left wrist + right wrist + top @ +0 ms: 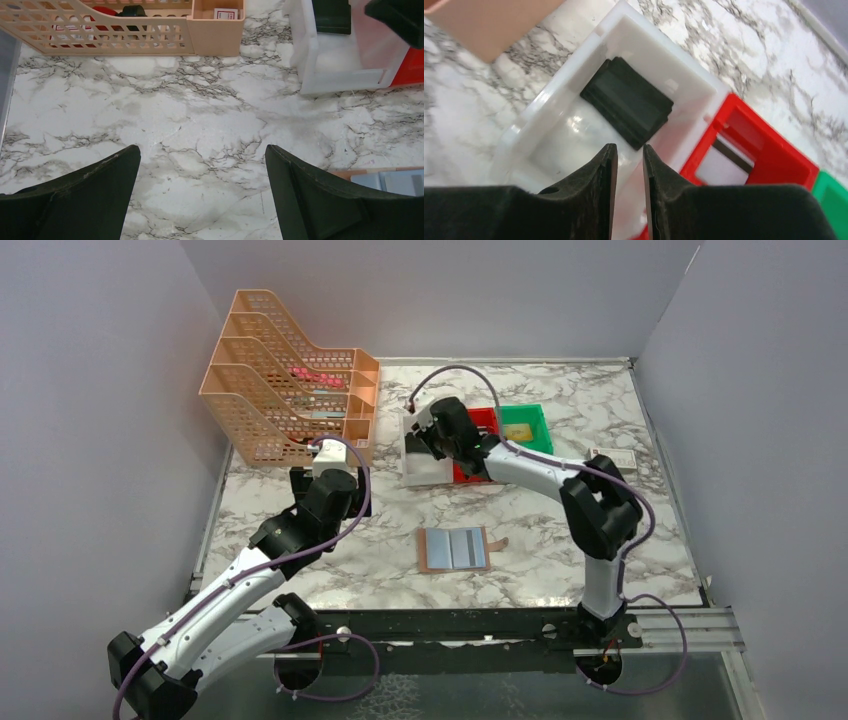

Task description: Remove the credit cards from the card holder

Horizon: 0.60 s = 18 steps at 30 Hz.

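The card holder (455, 549) lies spread open on the marble table, pale blue panels up; one corner of it (395, 179) shows in the left wrist view. A stack of black credit cards (626, 102) rests flat inside the white bin (549, 100), also visible from the left wrist as black credit cards (330, 17). My right gripper (630, 146) hovers over that bin (425, 468), its jaws a narrow gap apart with nothing between them. My left gripper (202, 150) stands wide open over bare marble, left of the bin, holding nothing.
A red bin (769, 150) holding a white card with a dark stripe (729, 162) adjoins the white bin, and a green bin (525, 425) sits to the right of it. An orange mesh file rack (290, 390) stands at the back left. A small white box (612, 457) lies at the right.
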{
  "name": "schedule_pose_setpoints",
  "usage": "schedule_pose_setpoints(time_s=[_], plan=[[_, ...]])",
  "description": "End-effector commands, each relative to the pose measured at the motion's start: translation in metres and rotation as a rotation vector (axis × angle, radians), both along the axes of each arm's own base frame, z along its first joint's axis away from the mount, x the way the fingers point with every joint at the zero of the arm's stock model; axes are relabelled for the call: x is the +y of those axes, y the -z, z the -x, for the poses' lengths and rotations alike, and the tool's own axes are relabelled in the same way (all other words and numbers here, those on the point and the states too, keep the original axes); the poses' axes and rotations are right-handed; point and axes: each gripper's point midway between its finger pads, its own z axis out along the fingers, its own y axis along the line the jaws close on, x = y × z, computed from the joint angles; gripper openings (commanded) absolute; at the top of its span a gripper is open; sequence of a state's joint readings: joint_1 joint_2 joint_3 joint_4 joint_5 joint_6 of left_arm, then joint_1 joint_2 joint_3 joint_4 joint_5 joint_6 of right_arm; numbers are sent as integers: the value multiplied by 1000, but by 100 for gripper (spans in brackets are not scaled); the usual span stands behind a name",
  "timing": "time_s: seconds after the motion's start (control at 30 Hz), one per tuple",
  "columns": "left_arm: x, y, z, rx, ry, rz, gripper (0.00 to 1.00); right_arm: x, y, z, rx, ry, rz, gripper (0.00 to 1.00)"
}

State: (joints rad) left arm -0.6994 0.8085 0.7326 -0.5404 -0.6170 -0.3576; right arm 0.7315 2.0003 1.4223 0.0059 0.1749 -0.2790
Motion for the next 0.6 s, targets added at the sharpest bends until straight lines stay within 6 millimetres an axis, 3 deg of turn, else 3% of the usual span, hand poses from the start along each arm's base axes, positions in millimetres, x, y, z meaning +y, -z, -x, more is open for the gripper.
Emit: schedule_pose_setpoints(time_s=[0.0, 0.1, 0.3, 0.4, 0.57], plan=[[-3, -1, -2, -7, 12, 10, 99, -6, -56, 34, 65, 109, -324, 31], [-9, -1, -1, 2, 54, 12, 99, -23, -61, 69, 154, 171, -447, 33], [-32, 3, 2, 37, 173, 61, 99, -54, -19, 157, 436, 230, -587, 34], [-62, 9, 8, 87, 289, 153, 99, -65, -4, 193, 557, 237, -622, 33], [-138, 6, 28, 176, 555, 455, 95, -75, 9, 236, 691, 213, -653, 33]])
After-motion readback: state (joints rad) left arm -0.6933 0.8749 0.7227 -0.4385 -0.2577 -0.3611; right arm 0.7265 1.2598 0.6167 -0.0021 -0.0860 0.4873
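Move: The open card holder lies about 23 cm back and some 5 cm to the right of the right hand, roughly 8 cm lower. The black cards sit in the white bin about 7 cm below that hand, some 2 cm ahead and 1 cm left, with the red bin level with it, about 9 cm to the right. From the left hand, the card holder is about 23 cm to the right, 5 cm back and 16 cm down. Touching nothing, the right hand heads back about 20 cm and some 8 cm right from the white bin to the card holder, arching up 6 cm before sinking below its starting height, its narrowly open fingers tipping some 30 degrees further down while the wrist rolls left side up. The wide-open left hand, slow at first, swings 7 cm right towards the holder, dipping slightly and turning clockwise. ##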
